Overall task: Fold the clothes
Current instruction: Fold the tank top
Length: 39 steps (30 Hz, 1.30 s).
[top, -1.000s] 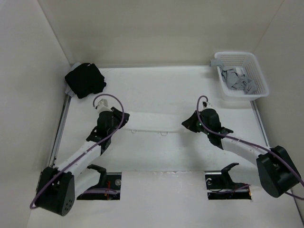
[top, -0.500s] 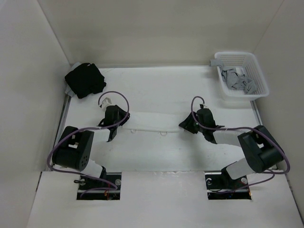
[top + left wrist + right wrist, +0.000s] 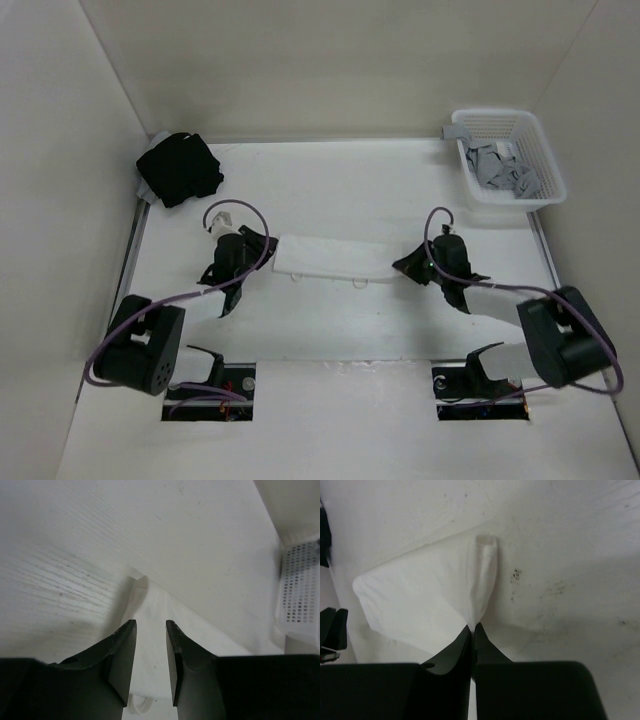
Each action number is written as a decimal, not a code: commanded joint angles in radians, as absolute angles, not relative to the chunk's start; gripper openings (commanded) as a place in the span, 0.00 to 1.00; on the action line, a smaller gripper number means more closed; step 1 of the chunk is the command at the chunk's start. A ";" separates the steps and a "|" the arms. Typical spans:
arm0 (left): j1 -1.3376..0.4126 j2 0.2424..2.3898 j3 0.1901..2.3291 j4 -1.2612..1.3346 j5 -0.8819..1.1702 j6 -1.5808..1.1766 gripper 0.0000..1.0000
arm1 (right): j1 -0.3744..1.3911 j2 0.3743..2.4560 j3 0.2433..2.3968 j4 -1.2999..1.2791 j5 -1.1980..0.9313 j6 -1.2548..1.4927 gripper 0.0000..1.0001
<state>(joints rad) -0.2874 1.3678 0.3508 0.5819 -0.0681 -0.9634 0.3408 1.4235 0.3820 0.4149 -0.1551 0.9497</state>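
Note:
The clothes (image 3: 335, 258) lie as a long, narrow white strip across the middle of the white table, between my two grippers. My left gripper (image 3: 262, 248) hovers at the strip's left end. In the left wrist view that gripper (image 3: 151, 626) has its jaws apart, with the clothes (image 3: 150, 605) showing through the gap and a small loop (image 3: 139, 705) at the near edge. My right gripper (image 3: 408, 266) is at the strip's right end. Seen from the right wrist, that gripper (image 3: 473, 626) is shut on a pinched-up ridge of the clothes (image 3: 430, 595).
A black cloth bundle (image 3: 178, 168) sits at the back left corner. A white plastic basket (image 3: 545, 160) holding grey garments (image 3: 503, 170) stands at the back right, also visible as the basket (image 3: 300, 590) from the left wrist. Walls enclose the table on three sides.
The clothes have stayed a narrow strip. My left jaws have widened off the fabric. My right gripper shifted right and closed on the strip's end.

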 commanded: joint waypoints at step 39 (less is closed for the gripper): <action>-0.283 1.130 0.265 0.584 0.054 -1.006 0.33 | 0.855 1.751 1.332 -0.131 0.156 0.744 0.45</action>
<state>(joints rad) -0.2771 1.1343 0.2573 0.5282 0.0277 -1.0039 0.8425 1.8862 1.3701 -0.2424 0.1707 0.7338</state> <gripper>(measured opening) 0.327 0.442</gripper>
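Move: Across the table to its left, about 27 cm away, 3 cm farther out and 2 cm lower, lies the left end of the folded tank top, whose right end the right hand already pinches. Its two strap loops stick out on the near side, about 9 and 24 cm to this hand's left and 3 cm back. The laundry basket stands about 26 cm right and 26 cm ahead. From the left hand, that left end is about 4 cm below, 2 cm back and 1 cm right. Lifting the tank top's pinched right end some 13 cm, the right hand swings it about 20 cm left towards the other end, then comes down roughly half that height, drifting forward and rolling its left side down as it turns counter-clockwise. Its fingers open there and let go. The left hand, already open and empty, backs off and up about 3 cm. ##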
